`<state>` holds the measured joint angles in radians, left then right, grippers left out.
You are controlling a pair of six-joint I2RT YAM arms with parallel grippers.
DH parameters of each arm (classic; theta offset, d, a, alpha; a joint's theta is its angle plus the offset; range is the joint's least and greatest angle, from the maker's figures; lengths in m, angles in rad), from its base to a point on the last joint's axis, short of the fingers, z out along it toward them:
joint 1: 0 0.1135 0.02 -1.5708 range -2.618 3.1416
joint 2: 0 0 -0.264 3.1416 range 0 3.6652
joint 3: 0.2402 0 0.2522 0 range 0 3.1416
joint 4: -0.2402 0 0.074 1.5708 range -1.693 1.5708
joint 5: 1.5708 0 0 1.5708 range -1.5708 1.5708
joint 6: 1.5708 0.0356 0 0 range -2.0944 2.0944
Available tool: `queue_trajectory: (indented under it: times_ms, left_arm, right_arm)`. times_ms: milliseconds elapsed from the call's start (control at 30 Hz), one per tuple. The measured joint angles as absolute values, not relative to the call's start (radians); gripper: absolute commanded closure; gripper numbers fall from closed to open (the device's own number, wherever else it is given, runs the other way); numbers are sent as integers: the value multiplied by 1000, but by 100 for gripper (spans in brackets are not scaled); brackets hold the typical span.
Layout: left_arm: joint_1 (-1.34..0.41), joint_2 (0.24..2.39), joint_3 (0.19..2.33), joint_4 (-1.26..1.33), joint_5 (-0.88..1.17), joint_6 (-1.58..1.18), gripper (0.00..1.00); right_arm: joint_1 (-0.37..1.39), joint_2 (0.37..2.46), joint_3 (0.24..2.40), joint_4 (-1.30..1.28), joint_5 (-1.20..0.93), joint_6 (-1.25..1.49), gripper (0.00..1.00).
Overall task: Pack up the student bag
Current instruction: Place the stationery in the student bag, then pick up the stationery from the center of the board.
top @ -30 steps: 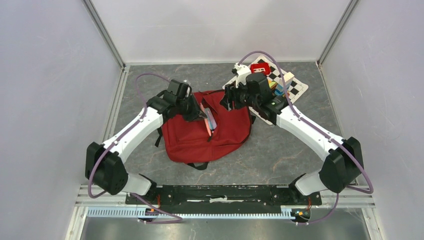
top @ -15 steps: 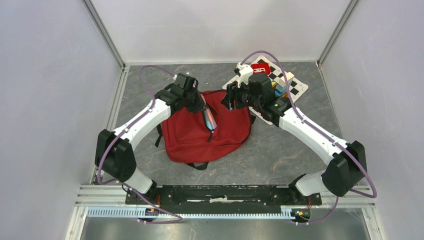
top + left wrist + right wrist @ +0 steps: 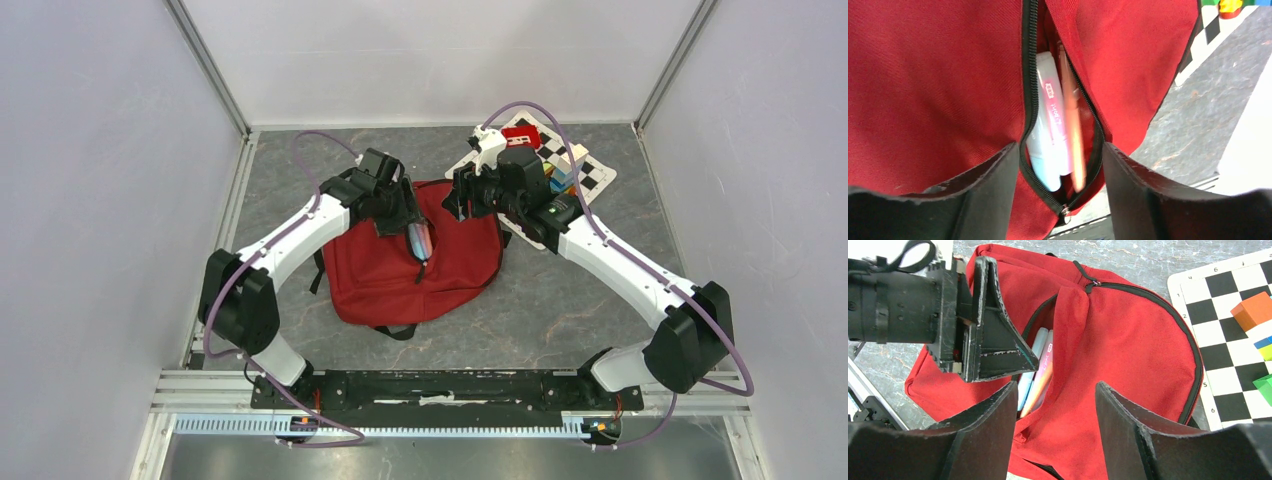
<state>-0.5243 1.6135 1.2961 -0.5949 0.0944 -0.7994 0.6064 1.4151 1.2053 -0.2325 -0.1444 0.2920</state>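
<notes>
The dark-red student bag [image 3: 385, 275] lies flat on the grey table, its front pocket unzipped. Several pens [image 3: 421, 241] lie in the pocket: a pale blue-white one [image 3: 1044, 145], a pink one and an orange one [image 3: 1073, 135]. My left gripper [image 3: 402, 215] is open and empty, just above the pocket's opening, one jaw on each side of it [image 3: 1060, 195]. The zip pull [image 3: 1064, 210] sits at the opening's end. My right gripper [image 3: 458, 200] is open and empty above the bag's top right part [image 3: 1055, 410], facing the left gripper [image 3: 993, 340].
A checkerboard mat [image 3: 592, 178] lies at the back right, touching the bag's edge, with coloured blocks on it, among them a red one [image 3: 521, 137] and an orange one [image 3: 1254, 310]. Enclosure walls stand left, right and behind.
My left arm has swung so that its elbow is further right and back, and its gripper has shifted slightly right over the pocket. The right arm has barely moved.
</notes>
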Motion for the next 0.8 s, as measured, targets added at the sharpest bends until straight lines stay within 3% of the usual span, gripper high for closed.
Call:
queue_trajectory:
  times_ms: [67, 167, 333, 500, 800]
  left_arm:
    - [-524, 1613, 1324, -645, 66, -767, 11]
    - [-508, 1603, 1362, -699, 23, -716, 6]
    - [-392, 1531, 1366, -768, -16, -591, 5]
    - [-93, 1467, 1320, -791, -118, -421, 4]
    - [245, 1592, 1183, -769, -316, -134, 5]
  right_arm:
    - [606, 1415, 1205, -233, -144, 292, 37]
    - [606, 1415, 1205, -233, -143, 292, 37]
    - [606, 1415, 1205, -233, -135, 291, 36]
    - [606, 1415, 1202, -232, -131, 291, 36]
    - [604, 1423, 1202, -226, -141, 292, 36]
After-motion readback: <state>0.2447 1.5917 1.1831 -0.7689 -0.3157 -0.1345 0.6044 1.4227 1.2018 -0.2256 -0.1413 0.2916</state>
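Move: The loose orange pencil on the bare table lies some 40 cm to the left of my left hand, about 3 cm back and 13 cm below. The open bag pocket with the stationery already in it is right under that hand, about 3 cm to the right and 5 cm down; the bag's side strap lies roughly 24 cm left, 4 cm back. From my right hand the pencil is about 54 cm left and 4 cm back. I spread my half-open left fingers wide and lift clear of the pocket, then sweep fast to the left across the bag, some 37 cm, rising 3 to 4 cm before dropping about 8 towards the orange pencil on the table. On the way my wrist rolls about 40 degrees, left side up, and turns about 20 degrees counter-clockwise. ##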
